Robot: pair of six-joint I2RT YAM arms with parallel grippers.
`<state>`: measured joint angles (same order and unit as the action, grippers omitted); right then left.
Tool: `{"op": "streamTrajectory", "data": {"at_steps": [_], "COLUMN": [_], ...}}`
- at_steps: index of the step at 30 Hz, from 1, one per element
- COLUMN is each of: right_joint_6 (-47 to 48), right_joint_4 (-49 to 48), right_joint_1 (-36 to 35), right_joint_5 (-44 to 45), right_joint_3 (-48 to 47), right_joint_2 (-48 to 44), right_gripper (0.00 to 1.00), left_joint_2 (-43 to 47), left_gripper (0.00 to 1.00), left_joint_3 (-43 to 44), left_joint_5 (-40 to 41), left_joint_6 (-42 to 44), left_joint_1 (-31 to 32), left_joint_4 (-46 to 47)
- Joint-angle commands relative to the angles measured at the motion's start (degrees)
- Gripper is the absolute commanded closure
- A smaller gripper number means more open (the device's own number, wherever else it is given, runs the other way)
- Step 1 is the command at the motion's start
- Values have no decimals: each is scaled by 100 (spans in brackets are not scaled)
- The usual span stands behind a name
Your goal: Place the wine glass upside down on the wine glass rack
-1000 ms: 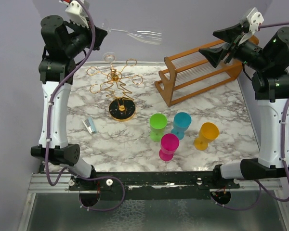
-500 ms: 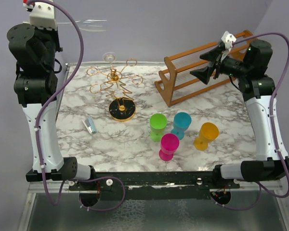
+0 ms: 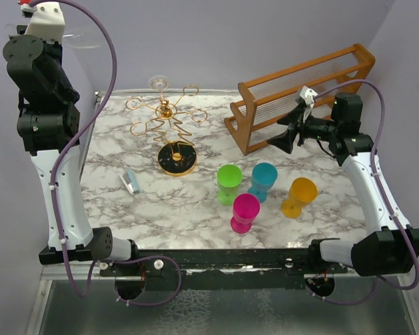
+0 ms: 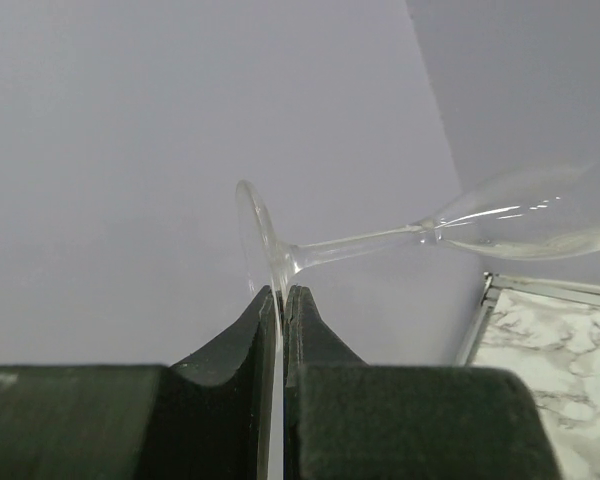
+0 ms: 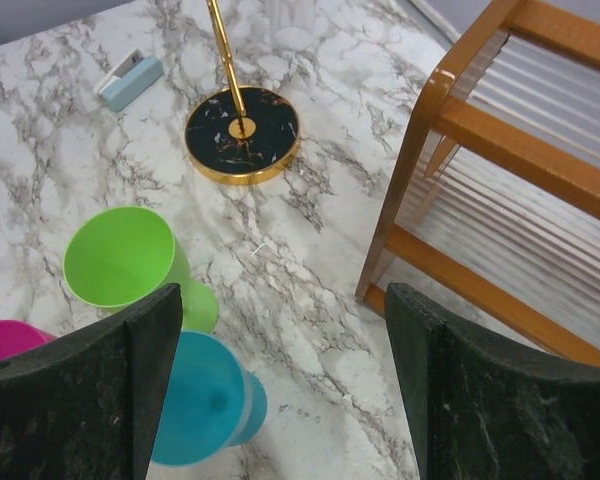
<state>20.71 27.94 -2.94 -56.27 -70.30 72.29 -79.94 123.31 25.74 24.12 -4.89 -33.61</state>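
The clear wine glass (image 4: 430, 232) lies sideways in the air. Its round foot is pinched between the fingers of my left gripper (image 4: 283, 292), which is shut on it, and its stem and bowl point right. In the top view the glass (image 3: 84, 40) shows only faintly, high at the far left beside the raised left arm. The wine glass rack (image 3: 166, 115) is a gold wire stand on a round dark base (image 5: 242, 135), below and right of the held glass. My right gripper (image 3: 283, 132) hangs open and empty (image 5: 280, 300) over the marble, in front of the wooden rack.
A wooden slatted rack (image 3: 300, 94) stands at the back right. Green (image 3: 230, 180), blue (image 3: 263, 178), pink (image 3: 245, 209) and orange (image 3: 300, 194) cups stand in the middle. A small pale blue object (image 3: 130, 181) lies left of the gold base. Another clear glass (image 3: 158, 84) hangs at the gold rack's far side.
The left arm has swung the held glass leftward and up against the back wall. The right arm has come down from high right to just in front of the wooden rack, its jaws slightly wider.
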Motion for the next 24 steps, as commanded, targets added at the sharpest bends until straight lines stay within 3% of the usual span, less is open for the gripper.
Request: {"op": "streamTrajectory", "data": {"at_steps": [1, 7, 14, 24], "right_joint_6": [-233, -459, -419, -402], "right_joint_4": [-655, -889, -879, -866], "right_joint_1": [13, 13, 13, 13], "right_joint_5": [-128, -338, -346, -337], "right_joint_3": [96, 289, 332, 362], "right_joint_2": [-251, -210, -324, -357], "right_gripper": [18, 18, 18, 18], "left_joint_2": [-21, 48, 75, -119], "left_gripper": [100, 100, 100, 100], "left_joint_3": [-198, -999, -2020, -2688], "left_joint_5": [824, 1091, 792, -276], "left_joint_6": [603, 1464, 2270, 3089], "left_joint_1": [-39, -39, -26, 498], "left_joint_4": [682, 1379, 1932, 1395]}}
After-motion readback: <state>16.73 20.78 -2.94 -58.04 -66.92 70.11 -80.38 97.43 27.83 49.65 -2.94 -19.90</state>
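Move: The left hand, high up with a wine glass pinched by its foot, has the middle of the gold rack about 9 cm ahead, 25 cm to its right and 43 cm below; the rack's rings are some 30 cm below. The glass already hanging there is roughly 17 cm ahead, 22 cm right and 36 cm down. The blue opener lies 14 cm right, about level in reach, 58 cm down. From the right hand the rack is some 10 cm ahead, 32 cm left and 14 cm lower. Still pinching the wine glass by its foot, the left hand sinks about 12 cm and reaches some 7 cm forward, down towards the height of the gold rack, bowing slightly left and then back right. Its wrist tips the fingers down and rolls the left side up, some 30 degrees in all, dipping the bowl end to turn the glass upside down. ##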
